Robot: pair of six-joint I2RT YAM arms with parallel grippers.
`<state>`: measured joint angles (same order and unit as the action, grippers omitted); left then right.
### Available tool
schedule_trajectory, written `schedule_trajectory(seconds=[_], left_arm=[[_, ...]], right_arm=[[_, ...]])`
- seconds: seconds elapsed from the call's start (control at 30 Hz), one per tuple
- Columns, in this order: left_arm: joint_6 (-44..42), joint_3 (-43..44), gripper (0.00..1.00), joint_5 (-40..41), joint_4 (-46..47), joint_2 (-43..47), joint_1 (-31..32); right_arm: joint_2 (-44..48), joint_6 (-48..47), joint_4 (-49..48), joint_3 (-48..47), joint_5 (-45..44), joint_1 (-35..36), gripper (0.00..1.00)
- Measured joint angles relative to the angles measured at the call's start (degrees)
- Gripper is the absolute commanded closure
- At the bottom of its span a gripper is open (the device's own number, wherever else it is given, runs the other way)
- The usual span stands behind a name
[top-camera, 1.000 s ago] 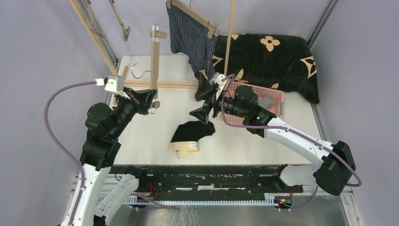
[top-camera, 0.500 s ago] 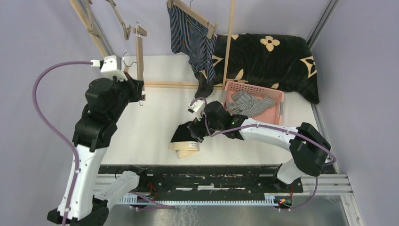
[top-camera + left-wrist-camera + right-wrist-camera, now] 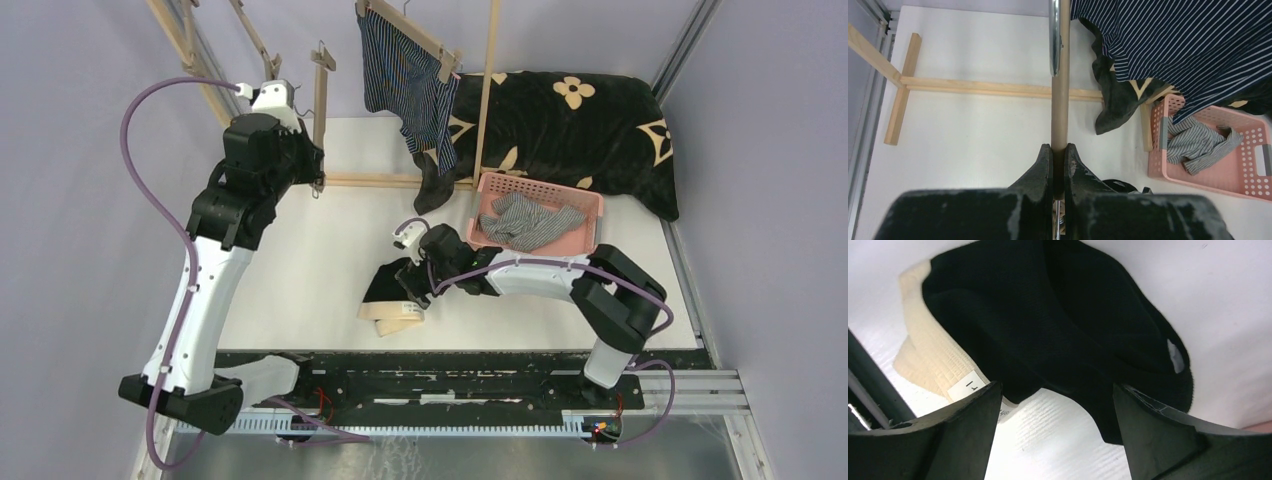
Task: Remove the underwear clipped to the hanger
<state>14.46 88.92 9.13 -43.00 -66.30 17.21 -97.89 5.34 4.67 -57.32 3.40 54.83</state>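
The dark navy striped boxers [image 3: 400, 80] hang clipped to a wooden hanger [image 3: 415, 30] at the back; they also show in the left wrist view [image 3: 1193, 45]. The black boxers with a beige waistband [image 3: 400, 285] lie on the table. The grey-white striped boxers [image 3: 525, 220] lie in the pink basket [image 3: 592, 205]. My left gripper [image 3: 316, 178] is shut on the bar of an empty wooden hanger [image 3: 1060, 100] and holds it upright. My right gripper [image 3: 413, 278] is open, low over the black boxers [image 3: 1058, 325], with one finger on each side of the fabric edge.
A wooden rack stands at the back, with an upright pole [image 3: 487, 90] and a base bar [image 3: 370, 181] on the table. The black flower-patterned blanket [image 3: 580, 125] lies behind the basket. Slanted wooden rails [image 3: 200, 55] stand at the back left.
My left arm has carried the empty hanger back towards the rack. My right gripper has moved from beside the basket down to the black boxers on the table.
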Motion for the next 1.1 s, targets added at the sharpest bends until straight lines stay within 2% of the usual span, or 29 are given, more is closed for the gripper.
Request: schedule_trajectory(seconds=[0.07, 0.13, 0.23, 0.27, 0.3, 0.43, 0.57, 0.67, 0.8, 0.93, 1.1], left_arm=[[-0.5, 1.2, 0.97, 0.26, 0.17, -1.77, 0.0], [-0.9, 2.4, 0.97, 0.55, 0.13, -3.43, 0.0], [-1.57, 6.01, 0.97, 1.09, -0.31, -6.73, 0.0], [-2.05, 7.87, 0.97, 1.14, -0.7, -8.09, 0.0], [-2.45, 10.03, 0.97, 1.11, -1.11, -9.64, -0.04], [-4.28, 19.02, 0.97, 0.22, -2.49, -15.89, -1.18], [-5.2, 27.04, 0.97, -4.15, -4.35, -21.73, -5.01], [-5.27, 31.8, 0.97, -6.91, -5.86, -24.87, -7.69], [-5.57, 37.99, 0.97, -9.77, -7.74, -27.93, -10.03], [-5.95, 40.15, 0.97, -12.31, -7.85, -28.72, -10.78], [-6.05, 41.68, 0.97, -15.37, -7.45, -29.86, -11.32]], right_arm=[[-1.86, 0.66, -0.35, -0.13, 0.0, 0.11, 0.19], [-3.5, 1.14, -0.52, -0.44, -0.02, 0.22, 0.36], [-5.55, 1.55, -0.68, -1.33, -0.68, 0.31, 0.74], [-6.29, 1.77, -0.61, -1.81, -0.94, 0.31, 0.9], [-6.84, 1.66, -0.66, -2.19, -0.94, 0.31, 0.98], [-7.13, 2.4, -0.24, -3.08, -1.2, 0.31, 0.99], [-4.81, 2.32, 2.45, -3.08, -2.91, 0.31, 0.99], [1.44, 2.1, 5.03, -2.99, -5.9, 0.31, 0.99], [15.72, 1.38, 6.56, -2.73, -11.76, 0.31, 0.99], [29.22, -0.17, 6.58, -2.89, -21.68, 0.35, 0.99], [37.92, -4.13, 6.25, -2.99, -34.58, 0.35, 0.99]])
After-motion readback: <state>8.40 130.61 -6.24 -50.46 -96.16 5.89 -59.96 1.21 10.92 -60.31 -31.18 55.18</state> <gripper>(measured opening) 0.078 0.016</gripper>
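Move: Under the right hand's wide-open fingers lies the black underwear, its middle about 4 cm to the left, 1 cm farther out and 4 cm below. The pink basket stands roughly 15 cm ahead and 23 cm to the right, nearly at hand height. The left hand holds the emptied hanger; the rail it came from is out of view. From that hand the underwear is some 10 cm back, 17 cm right and 36 cm down. Sinking the last 3 cm or so, the right hand shuts its fingers on the underwear near the labelled end of the waistband, then lifts it about 30 cm, swinging right over the table to the basket's side while the fingers tip up and turn clockwise. The left keeps its grip on the empty hanger and carries it forward about 11 cm and up, towards the other empty hangers. ##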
